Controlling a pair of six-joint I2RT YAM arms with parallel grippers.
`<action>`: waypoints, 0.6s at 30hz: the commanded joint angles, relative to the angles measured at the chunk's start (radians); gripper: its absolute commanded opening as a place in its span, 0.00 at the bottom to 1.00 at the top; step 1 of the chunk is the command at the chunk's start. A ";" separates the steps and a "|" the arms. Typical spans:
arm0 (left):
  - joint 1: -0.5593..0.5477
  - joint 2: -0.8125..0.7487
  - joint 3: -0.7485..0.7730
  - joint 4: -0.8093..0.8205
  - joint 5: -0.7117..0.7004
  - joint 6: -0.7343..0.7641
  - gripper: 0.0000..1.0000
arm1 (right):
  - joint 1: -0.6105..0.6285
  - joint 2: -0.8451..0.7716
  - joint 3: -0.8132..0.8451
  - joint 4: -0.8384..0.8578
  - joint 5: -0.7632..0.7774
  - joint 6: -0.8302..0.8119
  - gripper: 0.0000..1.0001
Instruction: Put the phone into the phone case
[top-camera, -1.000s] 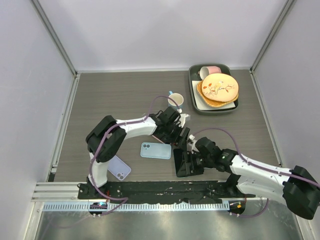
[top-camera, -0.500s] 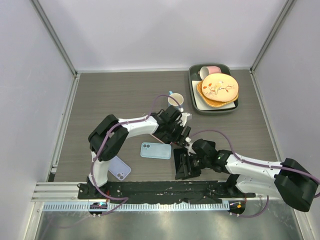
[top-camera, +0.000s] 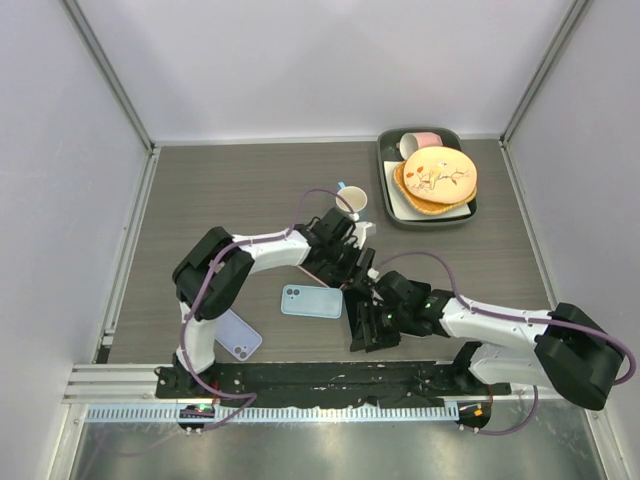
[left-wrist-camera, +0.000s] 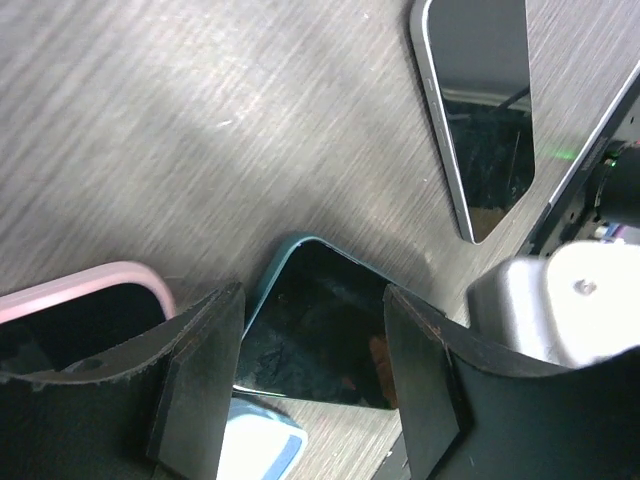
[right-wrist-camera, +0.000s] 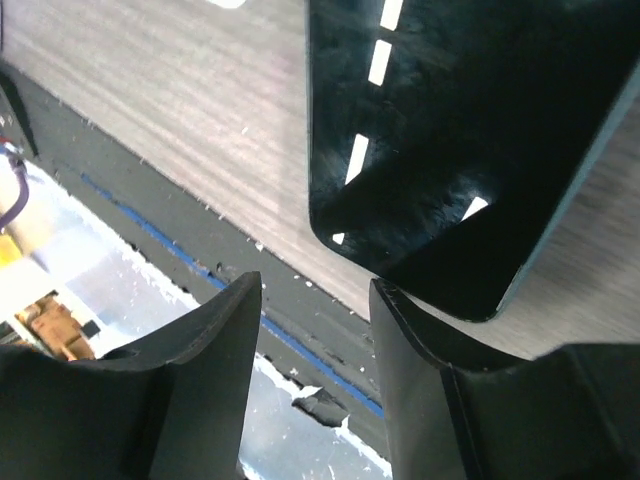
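A dark-screened phone (right-wrist-camera: 440, 130) with a teal rim lies screen up near the table's front edge. In the left wrist view one corner of the phone (left-wrist-camera: 320, 340) shows between my fingers. My left gripper (left-wrist-camera: 312, 295) (top-camera: 358, 268) is open and straddles that end; I cannot see contact. My right gripper (right-wrist-camera: 318, 285) (top-camera: 365, 322) is open with nothing between its fingers, and its right finger (right-wrist-camera: 430, 380) sits by the phone's near corner. A light blue case-like slab (top-camera: 312, 301) with a camera corner lies back up just left of both grippers. In the top view the arms hide most of the phone.
A lavender slab (top-camera: 238, 336) lies front left. Another dark-screened, grey-rimmed phone (left-wrist-camera: 480, 120) and a pink-rimmed case (left-wrist-camera: 80, 300) appear in the left wrist view. Behind the left arm stands a mug (top-camera: 352, 200). A tray (top-camera: 384, 170) with plates (top-camera: 438, 172) sits back right.
My right gripper has lowered slightly by the phone and narrowed a little. The left gripper shifted slightly and closed in a bit.
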 joint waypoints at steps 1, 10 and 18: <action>0.052 -0.030 -0.087 0.041 0.044 -0.042 0.62 | -0.096 0.000 0.050 -0.089 0.190 -0.079 0.54; 0.097 -0.099 -0.203 0.191 0.104 -0.129 0.61 | -0.370 -0.060 0.108 0.032 0.097 -0.178 0.55; 0.115 -0.130 -0.251 0.208 0.067 -0.152 0.60 | -0.439 0.023 0.127 0.166 -0.005 -0.145 0.57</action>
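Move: The black phone being turned lies lengthwise between the grippers: its middle is about 7 cm ahead of the right hand point and 2 cm lower, level sideways, and some 8 cm back from the left hand point and 3 cm lower. From the left hand, the light-blue case lies roughly 13 cm left and 6 cm back, the pink-cased phone about 11 cm left and 1 cm ahead. The other phone lies some 14 cm right and 6 cm ahead of the right hand. Sweep the right gripper forward about 10 cm and to the right about 6 cm, level and low, its forward fingertip kept against the phone's near end, and yaw it some 20 degrees clockwise; ease off at the end. Meanwhile shift the left gripper about 5 cm left and forward, turning it slightly counter-clockwise, its forward finger at the phone's far end. Leave both openings nearly as they are. ##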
